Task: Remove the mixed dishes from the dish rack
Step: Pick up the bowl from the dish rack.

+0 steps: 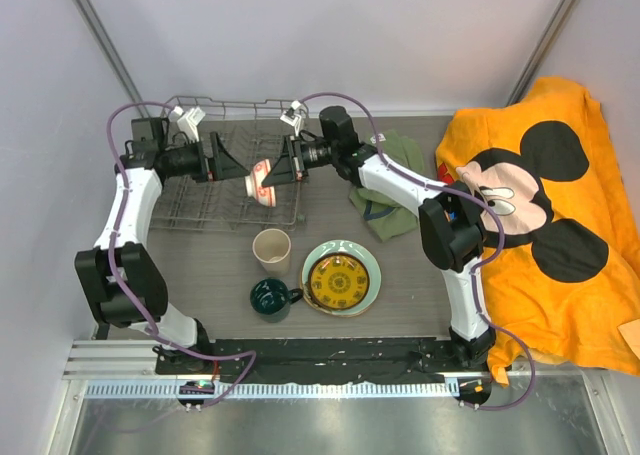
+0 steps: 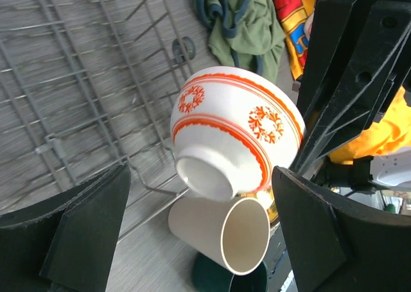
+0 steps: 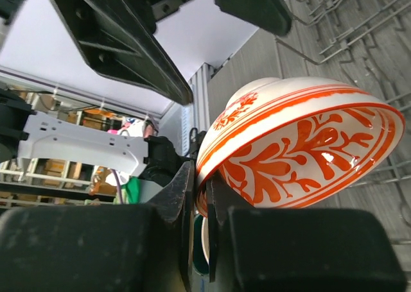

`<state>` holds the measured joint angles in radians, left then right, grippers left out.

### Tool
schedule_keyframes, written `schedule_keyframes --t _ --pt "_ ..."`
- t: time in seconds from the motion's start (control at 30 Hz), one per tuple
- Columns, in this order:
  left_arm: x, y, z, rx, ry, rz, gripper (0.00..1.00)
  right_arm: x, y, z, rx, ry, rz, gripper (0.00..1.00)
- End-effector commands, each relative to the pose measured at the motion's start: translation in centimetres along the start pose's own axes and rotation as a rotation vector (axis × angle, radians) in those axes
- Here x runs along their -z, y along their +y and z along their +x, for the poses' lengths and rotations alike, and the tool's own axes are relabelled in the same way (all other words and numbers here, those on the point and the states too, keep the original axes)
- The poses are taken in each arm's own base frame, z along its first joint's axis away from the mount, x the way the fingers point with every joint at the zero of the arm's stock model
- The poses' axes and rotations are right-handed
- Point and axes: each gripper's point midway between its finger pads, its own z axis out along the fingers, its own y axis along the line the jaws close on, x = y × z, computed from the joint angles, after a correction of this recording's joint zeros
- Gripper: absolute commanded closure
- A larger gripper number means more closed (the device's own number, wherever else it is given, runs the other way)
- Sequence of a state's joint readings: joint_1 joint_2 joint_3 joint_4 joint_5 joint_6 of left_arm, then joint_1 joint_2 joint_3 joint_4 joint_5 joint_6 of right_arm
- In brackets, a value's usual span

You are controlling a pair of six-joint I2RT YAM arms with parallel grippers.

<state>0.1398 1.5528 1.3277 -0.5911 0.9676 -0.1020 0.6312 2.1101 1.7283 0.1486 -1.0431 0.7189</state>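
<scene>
A small red-and-white patterned bowl (image 1: 260, 183) hangs tilted above the front right corner of the grey wire dish rack (image 1: 200, 200). My right gripper (image 3: 204, 189) is shut on the bowl's (image 3: 302, 144) rim, one finger inside and one outside. My left gripper (image 2: 199, 221) stands open, its fingers (image 2: 83, 228) wide on either side of the bowl (image 2: 234, 128) and apart from it. On the table in front of the rack stand a beige cup (image 1: 271, 247), a dark green mug (image 1: 269, 297) and a small yellow patterned plate (image 1: 338, 280) lying on a pale green plate (image 1: 365, 258).
An olive-green cloth (image 1: 385, 190) lies to the right of the rack, under my right arm. A large orange cartoon-mouse towel (image 1: 540, 205) covers the table's right side. The rack's (image 2: 83, 80) wires show bare below the bowl.
</scene>
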Motion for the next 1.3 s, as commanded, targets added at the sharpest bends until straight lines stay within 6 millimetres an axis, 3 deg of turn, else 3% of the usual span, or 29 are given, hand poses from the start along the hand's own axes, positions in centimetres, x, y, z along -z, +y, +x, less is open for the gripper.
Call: schedule_keyframes --t 0.0,0.17,0.47,0.8,0.93,1.27 --pt "2.2 -0.7 -2.8 -0.101 -0.043 -0.078 0.03 1.4 4.3 -2.8 0.211 -0.027 0.023 0.99" --pt "3.8 -0.7 -4.5 -0.168 -0.034 -0.175 0.01 1.8 4.2 -3.3 0.299 -0.016 0.141 0.99" --pt "5.1 0.5 -4.6 -0.168 0.01 -0.299 0.0 1.9 5.4 -2.9 0.528 0.063 0.355 0.99" --pt "6.1 1.1 -4.5 -0.158 0.026 -0.38 0.0 0.7 8.7 0.4 0.827 0.204 0.566 0.99" --pt "7.0 0.4 -4.9 -0.198 0.025 -0.403 0.0 0.5 9.1 1.6 0.892 0.251 0.64 0.99" --pt "8.7 -3.0 -3.0 -0.352 0.246 -0.406 0.0 0.6 8.2 3.8 1.078 0.377 0.848 0.99"
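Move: The right hand already holds the bowl, pinched by its rim. From that hand the beige cup is about 14 cm back, 2 cm left and 17 cm lower. The dark green mug is some 25 cm back and 3 cm left, and the plate stack roughly 22 cm back and 15 cm right, both some 20 cm down. The left hand, open and empty, has the bowl about 8 cm to its right and 2 cm back, nearly level. Still pinching the bowl's rim, the right hand edges slightly forward, then swings back about 9 cm from the rack towards the beige cup, height hardly changed, its left-pointing fingers tipping to slant steeply down. The open left hand draws away from the bowl, leftward about 5 cm and up about 7 with a dip midway, fingers tipping further down. ##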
